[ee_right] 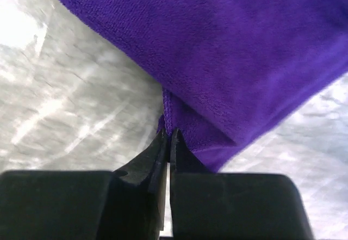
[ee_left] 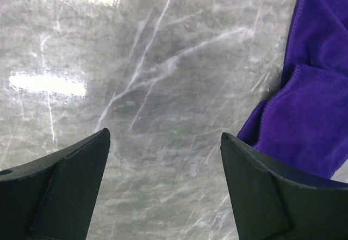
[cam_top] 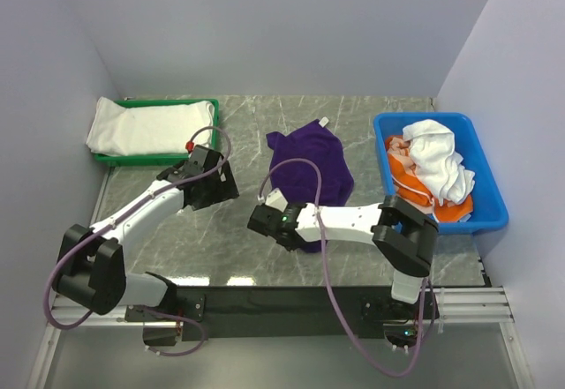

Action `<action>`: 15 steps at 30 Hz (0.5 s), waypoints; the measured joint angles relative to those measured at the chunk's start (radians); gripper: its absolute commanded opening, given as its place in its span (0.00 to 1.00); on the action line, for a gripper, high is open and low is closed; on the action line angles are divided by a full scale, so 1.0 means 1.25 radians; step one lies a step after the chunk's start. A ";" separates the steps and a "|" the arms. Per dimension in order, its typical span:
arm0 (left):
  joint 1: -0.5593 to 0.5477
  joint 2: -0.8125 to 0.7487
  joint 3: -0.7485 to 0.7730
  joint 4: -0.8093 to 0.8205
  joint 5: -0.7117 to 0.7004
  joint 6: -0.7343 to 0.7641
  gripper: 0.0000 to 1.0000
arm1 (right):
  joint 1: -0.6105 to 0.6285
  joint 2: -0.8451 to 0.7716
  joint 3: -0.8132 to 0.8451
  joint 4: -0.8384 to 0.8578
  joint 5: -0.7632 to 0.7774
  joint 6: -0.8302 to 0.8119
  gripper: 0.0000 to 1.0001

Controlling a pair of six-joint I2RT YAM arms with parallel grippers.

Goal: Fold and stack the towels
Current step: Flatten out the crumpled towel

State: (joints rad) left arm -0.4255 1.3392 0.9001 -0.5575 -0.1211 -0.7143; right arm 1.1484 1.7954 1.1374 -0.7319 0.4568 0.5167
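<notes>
A deep purple towel (cam_top: 311, 161) lies rumpled on the marble table (cam_top: 238, 230) in the middle. My right gripper (ee_right: 169, 133) is shut on the hemmed corner of that purple towel (ee_right: 239, 49) at its near left edge, and in the top view the right gripper (cam_top: 265, 220) sits over the near edge of the cloth. My left gripper (ee_left: 164, 136) hangs open over bare marble, its right finger (ee_left: 261, 191) beside the purple towel (ee_left: 318, 115), not touching it. In the top view the left gripper (cam_top: 221, 182) is left of the towel. A folded white towel (cam_top: 150, 126) lies on the green tray (cam_top: 212, 105).
A blue bin (cam_top: 481, 155) at the right holds a white towel (cam_top: 439, 161) and an orange one (cam_top: 424, 195), bunched together. Grey walls close in the table on three sides. Purple cables loop from both arms.
</notes>
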 measured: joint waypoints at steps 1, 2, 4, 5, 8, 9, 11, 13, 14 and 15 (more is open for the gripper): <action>0.000 -0.002 -0.003 0.001 0.003 0.000 0.88 | 0.002 -0.005 0.002 -0.009 0.006 -0.003 0.00; 0.000 -0.005 -0.005 0.002 0.008 0.000 0.88 | 0.004 -0.021 0.003 -0.014 0.004 -0.016 0.00; 0.000 -0.013 -0.008 0.003 0.014 0.000 0.88 | 0.005 -0.078 0.002 -0.023 -0.016 -0.048 0.00; 0.000 -0.017 -0.008 0.004 0.015 0.001 0.88 | 0.005 -0.123 0.002 -0.021 -0.033 -0.068 0.00; 0.000 -0.027 -0.008 0.002 0.015 0.008 0.88 | 0.004 -0.299 -0.002 0.008 -0.141 -0.137 0.00; 0.000 -0.030 -0.008 0.000 0.014 0.012 0.88 | 0.004 -0.362 -0.013 0.034 -0.190 -0.155 0.03; 0.000 -0.033 -0.008 -0.003 0.013 0.016 0.88 | 0.003 -0.468 -0.040 0.067 -0.273 -0.181 0.09; 0.000 -0.036 -0.008 -0.007 0.013 0.018 0.88 | 0.003 -0.528 -0.075 0.081 -0.348 -0.199 0.28; 0.000 -0.038 -0.008 -0.008 0.014 0.018 0.88 | 0.003 -0.540 -0.089 0.082 -0.377 -0.205 0.33; 0.000 -0.041 -0.008 -0.009 0.015 0.018 0.88 | 0.003 -0.541 -0.106 0.085 -0.413 -0.214 0.42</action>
State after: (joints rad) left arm -0.4259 1.2881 0.8902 -0.5690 -0.1020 -0.6918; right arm 1.1519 1.1191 1.0054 -0.6258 -0.0589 0.2489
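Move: The right fingers are already shut on the near end of the crumpled purple towel, low at the table; the towel's middle lies about 14 cm ahead and 5 cm to their right. The white tag at its far edge is some 26 cm ahead and 8 cm right, the blue bin roughly 14 cm ahead and 35 cm right. From the idle left hand, the towel's middle is about 20 cm right, 3 cm ahead and 8 cm below. With the towel's near end still pinched, the right hand whips it up off the table by about 16 cm, drifting a few centimetres left, then swings back towards the table's near edge as the rise tops out. On the way the hand rolls its left side up by nearly 40 degrees and turns counter-clockwise, and late in the backward pull the fingers start to open, with the towel's corner still between their tips. ##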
